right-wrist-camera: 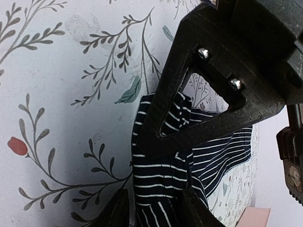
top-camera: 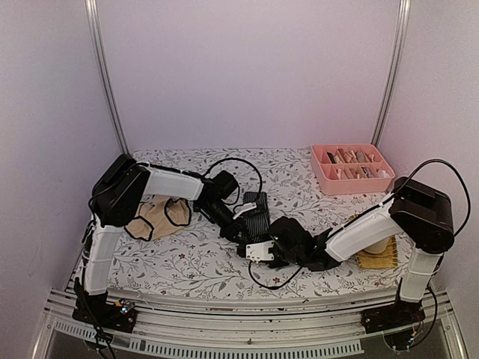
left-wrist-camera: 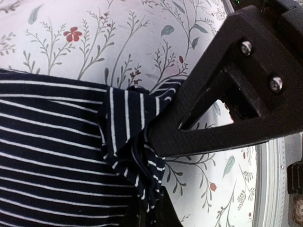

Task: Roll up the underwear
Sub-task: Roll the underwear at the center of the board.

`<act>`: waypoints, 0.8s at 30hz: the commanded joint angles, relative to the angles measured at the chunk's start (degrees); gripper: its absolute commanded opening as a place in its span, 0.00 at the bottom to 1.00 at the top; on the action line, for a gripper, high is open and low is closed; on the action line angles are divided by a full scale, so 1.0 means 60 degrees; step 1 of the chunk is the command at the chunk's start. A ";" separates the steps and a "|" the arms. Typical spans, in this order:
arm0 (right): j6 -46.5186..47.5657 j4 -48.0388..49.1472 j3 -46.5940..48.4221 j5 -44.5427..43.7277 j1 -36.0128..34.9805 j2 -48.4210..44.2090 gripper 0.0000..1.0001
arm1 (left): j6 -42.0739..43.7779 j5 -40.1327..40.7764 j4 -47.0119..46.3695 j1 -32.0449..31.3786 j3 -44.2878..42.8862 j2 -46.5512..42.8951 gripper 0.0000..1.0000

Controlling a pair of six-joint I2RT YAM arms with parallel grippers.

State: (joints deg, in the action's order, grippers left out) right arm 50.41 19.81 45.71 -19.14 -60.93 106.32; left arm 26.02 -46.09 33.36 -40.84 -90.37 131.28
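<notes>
The navy underwear [top-camera: 258,208] with thin pale stripes lies at the middle of the floral table, between both grippers. My left gripper [top-camera: 241,224] comes in from the left and is shut on a bunched fold of this cloth [left-wrist-camera: 128,142]; the pinch [left-wrist-camera: 150,177] shows in the left wrist view. My right gripper [top-camera: 259,250] reaches in from the right at the cloth's near end. Its jaws [right-wrist-camera: 156,179] stand apart, with a flat striped flap [right-wrist-camera: 161,165] lying loose between them. The beige underwear [top-camera: 159,218] with black edging lies crumpled at the left, partly hidden under the left arm.
A pink divided tray [top-camera: 319,173] holding several small items stands at the back right. A tan woven mat [top-camera: 378,259] lies under the right arm's elbow. A black cable [top-camera: 247,166] loops behind the left wrist. White walls close off three sides.
</notes>
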 commanded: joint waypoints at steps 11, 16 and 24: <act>-0.0679 -0.2122 0.0911 0.0799 0.0457 0.0886 0.36 | 0.0268 0.0789 0.1013 0.0259 -0.0082 0.0581 0.00; -0.1356 -0.3256 0.1516 0.1532 0.0707 0.1187 0.24 | 0.0335 0.0883 0.1016 0.0274 -0.0058 0.0452 0.00; -0.2372 -0.4697 0.2369 0.2917 0.1053 0.1610 0.11 | 0.0633 0.1136 0.0984 0.0273 0.0091 -0.0066 0.13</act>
State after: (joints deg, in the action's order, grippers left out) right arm 40.64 3.20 59.46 -8.34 -55.86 111.63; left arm 28.08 -45.50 36.29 -39.68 -91.42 131.41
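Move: The striped underwear's rolled near edge runs between the two hands. Its middle is roughly 2 cm ahead and 2 cm left of the right hand point, about 1 cm lower, with its right end already between the open fingers. The flat remainder lies some 10 cm ahead and 2 cm left of the right hand. From the left hand, which already pinches the edge's left part, the rolled edge's middle is about 3 cm right and 1 cm ahead. Forward and to the left, by about 3 cm in all, the right hand works in along the rolled edge towards the left hand's fingers. In the later half it sinks about 1 cm and tips its fingers some 15 degrees further down, closing them from part-open to nearly shut on the right end of the roll. The left hand keeps its pinch, drifting barely 1 cm left. ##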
